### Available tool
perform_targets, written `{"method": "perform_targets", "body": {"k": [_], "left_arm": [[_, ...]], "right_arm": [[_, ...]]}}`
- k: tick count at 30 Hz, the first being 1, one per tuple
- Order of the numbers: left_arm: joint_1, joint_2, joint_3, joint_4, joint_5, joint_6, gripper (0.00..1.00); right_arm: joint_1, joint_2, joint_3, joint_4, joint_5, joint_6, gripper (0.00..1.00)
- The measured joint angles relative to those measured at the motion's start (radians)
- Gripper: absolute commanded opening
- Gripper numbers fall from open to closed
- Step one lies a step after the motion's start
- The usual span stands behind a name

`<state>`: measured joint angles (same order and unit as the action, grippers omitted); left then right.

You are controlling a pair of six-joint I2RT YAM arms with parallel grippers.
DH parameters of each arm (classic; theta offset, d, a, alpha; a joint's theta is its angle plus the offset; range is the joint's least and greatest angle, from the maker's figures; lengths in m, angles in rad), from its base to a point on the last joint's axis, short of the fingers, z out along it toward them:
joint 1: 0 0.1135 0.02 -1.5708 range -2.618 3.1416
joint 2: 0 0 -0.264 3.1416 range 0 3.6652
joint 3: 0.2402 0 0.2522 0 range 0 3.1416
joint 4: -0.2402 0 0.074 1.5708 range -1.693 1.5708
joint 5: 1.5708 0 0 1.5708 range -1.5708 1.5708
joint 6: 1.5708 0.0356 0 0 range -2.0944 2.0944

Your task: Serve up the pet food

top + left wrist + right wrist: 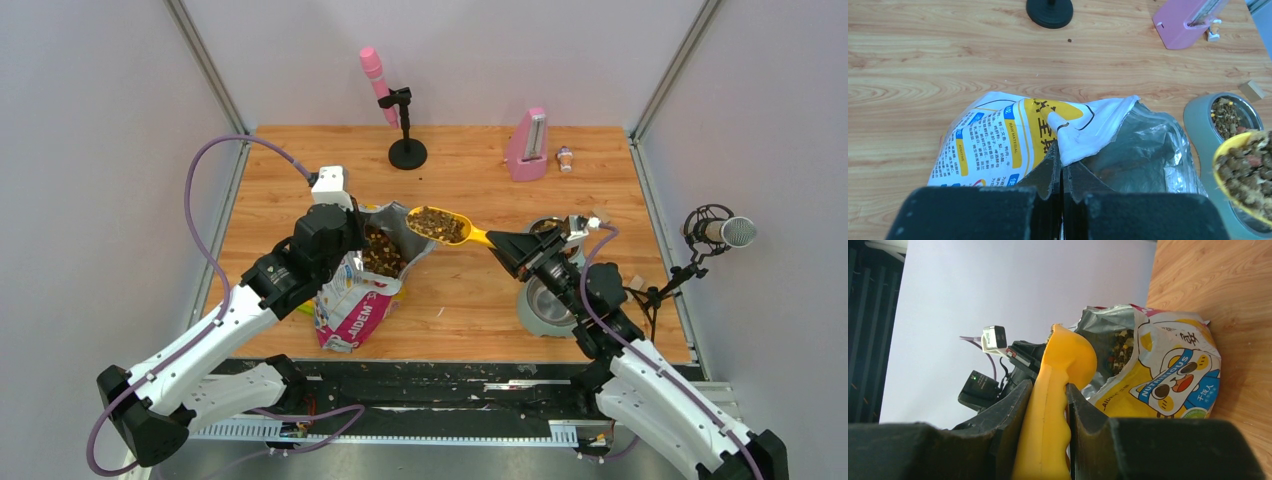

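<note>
The printed pet food bag stands open at the table's left middle, with brown kibble showing inside. My left gripper is shut on the bag's torn top edge, pinching the white flap. A yellow scoop heaped with pet food hovers level between the bag and the bowls. Its handle is clamped in my right gripper, which is shut on it. The grey feeder with metal bowls sits under my right arm. Its far bowl holds some kibble.
A pink microphone on a black stand and a pink metronome stand at the back. Another microphone is at the right edge. A small wooden block lies by the feeder. Stray kibble dots the wood.
</note>
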<state>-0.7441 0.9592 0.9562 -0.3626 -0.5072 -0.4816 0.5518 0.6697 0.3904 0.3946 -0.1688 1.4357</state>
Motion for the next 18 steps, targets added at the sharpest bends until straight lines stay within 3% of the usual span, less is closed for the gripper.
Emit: {"method": "perform_targets", "body": {"k": [18], "left_arm": [[0.0, 0.004, 0.0, 0.003, 0.001, 0.0, 0.0]], "right_arm": [[-0.004, -0.446, -0.031, -0.296, 0.327, -0.077, 0.0]]}}
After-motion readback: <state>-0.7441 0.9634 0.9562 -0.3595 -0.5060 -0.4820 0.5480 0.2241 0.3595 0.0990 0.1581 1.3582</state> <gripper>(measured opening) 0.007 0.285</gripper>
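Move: The right hand already holds the loaded yellow scoop. The empty near bowl of the double feeder lies about 14 cm to its right, 6 cm back and 25 cm below, and the food-filled far bowl is equally far right but 7 cm ahead. The pet food bag's middle is some 19 cm left, 5 cm back and 13 cm below. From the left hand, the near bowl lies roughly 35 cm right, 12 cm back and 23 cm below. The right hand carries the heaped scoop away from the bag's mouth, about 8 cm to the right towards the double feeder, rising a little as it draws slightly back, with the grip on the handle unchanged. On the way the wrist swings some 20 degrees clockwise and tips up slightly, bringing the scoop head round to point more forward, while the left hand stays put and keeps its pinch on the bag's rim. ##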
